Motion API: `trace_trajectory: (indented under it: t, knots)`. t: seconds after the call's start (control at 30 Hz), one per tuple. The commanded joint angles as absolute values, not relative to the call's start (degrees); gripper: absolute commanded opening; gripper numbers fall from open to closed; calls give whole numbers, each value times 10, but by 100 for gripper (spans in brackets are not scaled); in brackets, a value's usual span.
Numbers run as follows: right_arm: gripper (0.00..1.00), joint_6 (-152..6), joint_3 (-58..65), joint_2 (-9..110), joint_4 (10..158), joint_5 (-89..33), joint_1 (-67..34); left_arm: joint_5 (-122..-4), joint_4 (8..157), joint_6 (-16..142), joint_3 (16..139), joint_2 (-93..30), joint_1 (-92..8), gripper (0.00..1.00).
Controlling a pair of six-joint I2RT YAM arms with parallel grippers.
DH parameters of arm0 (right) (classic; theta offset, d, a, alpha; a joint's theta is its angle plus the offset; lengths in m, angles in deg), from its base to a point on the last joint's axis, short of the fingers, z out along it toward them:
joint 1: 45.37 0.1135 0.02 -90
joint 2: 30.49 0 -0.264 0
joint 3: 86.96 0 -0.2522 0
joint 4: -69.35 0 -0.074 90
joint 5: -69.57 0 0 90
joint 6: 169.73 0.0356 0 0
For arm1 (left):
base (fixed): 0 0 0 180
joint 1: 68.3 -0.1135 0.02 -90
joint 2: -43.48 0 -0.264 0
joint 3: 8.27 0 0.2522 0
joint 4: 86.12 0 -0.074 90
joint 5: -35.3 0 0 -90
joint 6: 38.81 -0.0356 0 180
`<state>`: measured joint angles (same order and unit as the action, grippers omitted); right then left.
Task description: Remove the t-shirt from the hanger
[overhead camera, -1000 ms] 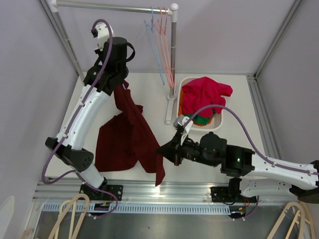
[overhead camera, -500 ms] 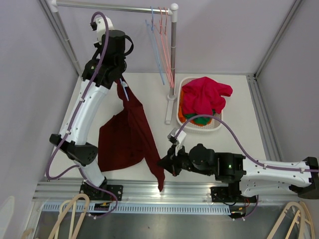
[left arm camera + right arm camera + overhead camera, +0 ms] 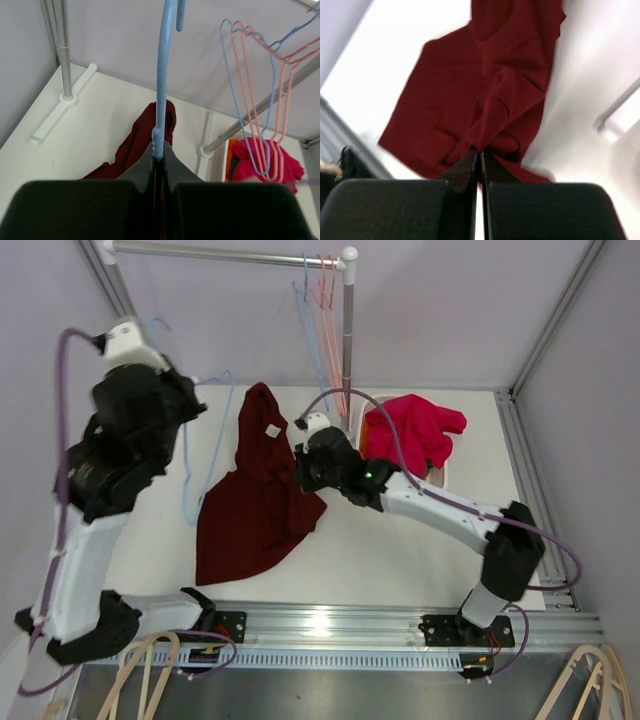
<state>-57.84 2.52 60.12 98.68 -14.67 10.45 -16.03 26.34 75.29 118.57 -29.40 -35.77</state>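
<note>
The dark red t-shirt (image 3: pixel 250 505) lies crumpled on the white table, off the hanger. My left gripper (image 3: pixel 193 406) is raised at the left and shut on the thin light blue hanger (image 3: pixel 186 480), which hangs bare to the left of the shirt. In the left wrist view the gripper (image 3: pixel 159 150) pinches the hanger (image 3: pixel 162 95), with the shirt (image 3: pixel 144 136) below on the table. My right gripper (image 3: pixel 305 472) is shut on a raised fold at the shirt's right edge. In the right wrist view the gripper (image 3: pixel 480 151) pinches that fold of the shirt (image 3: pixel 490 95).
A clothes rail with several blue and pink hangers (image 3: pixel 322 320) stands at the back, its post (image 3: pixel 347 360) beside a white basket (image 3: pixel 440 480) of red and pink clothes (image 3: pixel 412 430). These hangers (image 3: pixel 260 100) also show in the left wrist view.
My left arm swung left and up, drawing the hanger out of the shirt. My right arm moved from the table's front toward the back middle with the shirt's edge. The shirt now lies on the table.
</note>
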Motion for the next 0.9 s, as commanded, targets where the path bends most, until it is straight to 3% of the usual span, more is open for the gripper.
trace_trajectory:
  t: [0.0,0.2,0.3,0.33,0.37,0.43,0.47,0.5,0.87]
  knots:
    - [0,-596,-71,707,1035,-195,82,-191,234,755,1192,-223,-359,1]
    - [0,-635,-322,920,1173,-221,92,-157,197,725,1219,-153,-360,1]
    - [13,-654,-392,978,1234,-214,107,-151,194,712,1219,-147,-363,1]
    - [23,-656,-427,1011,1247,-210,108,-145,192,710,1218,-146,-365,1]
    - [26,-658,-443,1026,1260,-211,111,-141,192,707,1218,-145,-365,1]
    - [63,-661,-470,1056,1286,-205,111,-137,193,703,1212,-143,-367,1]
    - [87,-660,-474,1061,1292,-205,109,-137,196,702,1207,-141,-367,1]
    - [99,-659,-479,1065,1309,-205,109,-138,203,699,1201,-137,-368,1]
    - [99,-700,-481,1113,1372,-174,147,-140,238,692,1162,-135,-370,1]
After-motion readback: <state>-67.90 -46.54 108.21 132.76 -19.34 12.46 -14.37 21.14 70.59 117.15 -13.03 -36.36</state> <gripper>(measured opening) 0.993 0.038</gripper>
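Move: The right hand still pinches the dark red t-shirt near its edge; the shirt's middle lies about 5 cm ahead of this hand, 9 cm to its left and 17 cm below. The rack's post foot is some 23 cm ahead and 11 cm right, the basket about 21 cm ahead and 27 cm right, both also near table level. From the left hand, already holding the empty blue hanger, the shirt is roughly 3 cm ahead, 3 cm right and 44 cm below. Right hand sinks about 17 cm, drifting left, and opens wide on the t-shirt; left draws the hanger back. ##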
